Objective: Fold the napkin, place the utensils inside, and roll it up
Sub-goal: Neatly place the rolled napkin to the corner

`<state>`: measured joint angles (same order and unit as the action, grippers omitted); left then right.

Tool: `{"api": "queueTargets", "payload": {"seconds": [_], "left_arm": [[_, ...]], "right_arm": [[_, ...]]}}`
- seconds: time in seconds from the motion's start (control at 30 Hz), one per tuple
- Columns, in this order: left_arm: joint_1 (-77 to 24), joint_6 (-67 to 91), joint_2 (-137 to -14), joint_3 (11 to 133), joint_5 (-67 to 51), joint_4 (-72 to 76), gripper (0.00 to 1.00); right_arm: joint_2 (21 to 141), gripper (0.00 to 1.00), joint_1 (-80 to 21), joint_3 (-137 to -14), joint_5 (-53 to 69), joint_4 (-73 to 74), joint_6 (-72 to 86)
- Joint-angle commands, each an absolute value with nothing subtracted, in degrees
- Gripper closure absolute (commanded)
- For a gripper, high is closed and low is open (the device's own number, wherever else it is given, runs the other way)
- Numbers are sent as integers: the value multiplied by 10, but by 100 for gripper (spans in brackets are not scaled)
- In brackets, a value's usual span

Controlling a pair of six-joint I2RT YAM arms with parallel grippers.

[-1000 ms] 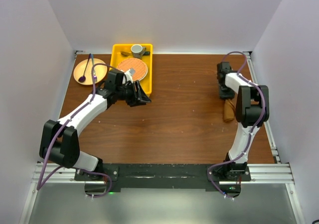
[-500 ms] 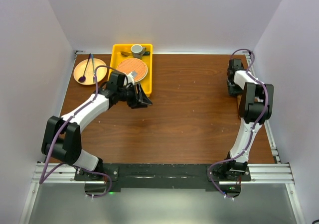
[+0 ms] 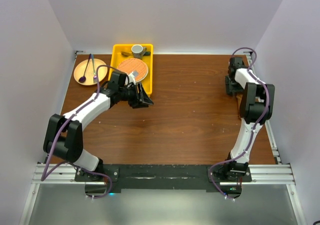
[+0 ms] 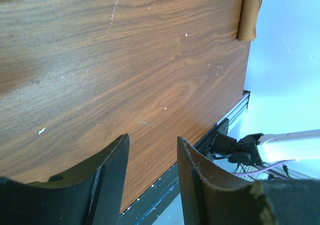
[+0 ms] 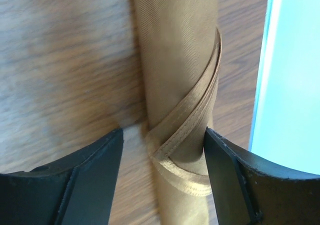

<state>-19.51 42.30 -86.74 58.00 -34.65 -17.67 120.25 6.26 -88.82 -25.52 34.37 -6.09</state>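
Observation:
The napkin [image 5: 180, 60] is a tan-brown cloth rolled into a tight tube, with its hemmed corner wrapped across the front. It lies by the table's right edge. My right gripper [image 5: 164, 145] is open and straddles the roll; the left finger stands clear of it and the right finger is close against it. In the left wrist view the napkin [image 4: 248, 15] shows far off at the table edge. From above, the right arm hides the roll. My left gripper [image 3: 142, 99] hovers open and empty beside the tray. The utensils are on the plate.
A yellow tray [image 3: 120, 50] at the back left holds a round orange woven mat [image 3: 134, 69] and a cup [image 3: 137, 49]. Left of it a tan plate [image 3: 102, 70] carries a purple spoon [image 3: 82, 78] and a dark fork [image 3: 93, 71]. White walls enclose three sides.
My right gripper has opened and the right arm has moved toward the far right corner, now covering the roll from above. The left arm has barely shifted.

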Motion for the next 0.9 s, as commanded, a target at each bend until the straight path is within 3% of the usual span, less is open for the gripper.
{"api": "queueTargets", "payload": {"seconds": [0.0, 0.17, 0.43, 0.47, 0.5, 0.73, 0.87], "left_arm": [[-190, 403, -873, 608, -358, -175, 52], [-190, 387, -857, 617, -334, -206, 47], [-192, 381, -799, 634, -302, -250, 41], [-194, 374, -791, 640, -295, -264, 41], [-194, 375, -784, 643, -286, -264, 40], [-204, 450, -683, 626, -254, -195, 32], [-225, 469, -630, 608, -202, -186, 28]], "right_arm": [[1153, 27, 41, -939, -256, 437, -4], [1080, 23, 4, -995, -265, 525, 46], [965, 20, -199, -1045, -220, 664, 100], [931, 2, -214, -1040, -219, 667, 120], [909, 2, -223, -1034, -204, 671, 138], [643, 2, -226, -829, 0, 518, 197], [521, 2, -225, -689, -62, 440, 287]]}}
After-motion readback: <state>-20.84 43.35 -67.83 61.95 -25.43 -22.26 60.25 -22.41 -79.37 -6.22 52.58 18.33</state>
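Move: The rolled napkin already lies on the table between the right hand's open fingers, its middle about 2 cm back, 1 cm to the right and 2 cm below. The table's far right corner is some 21 cm ahead of that hand and 11 cm to its right, about 4 cm below. From the left hand the rolled napkin lies roughly 57 cm to the right, 10 cm ahead and 13 cm lower. The right hand's already open fingers come free of the rolled napkin. The hand climbs about 27 cm, swings some 23 cm left over bare table, then also draws back 17 cm, spreading fully and tilting up until the fingers point forward. Halfway through, the empty left hand starts rising roughly 12 cm, its fingers opening wider and tipping up some 20 degrees. ##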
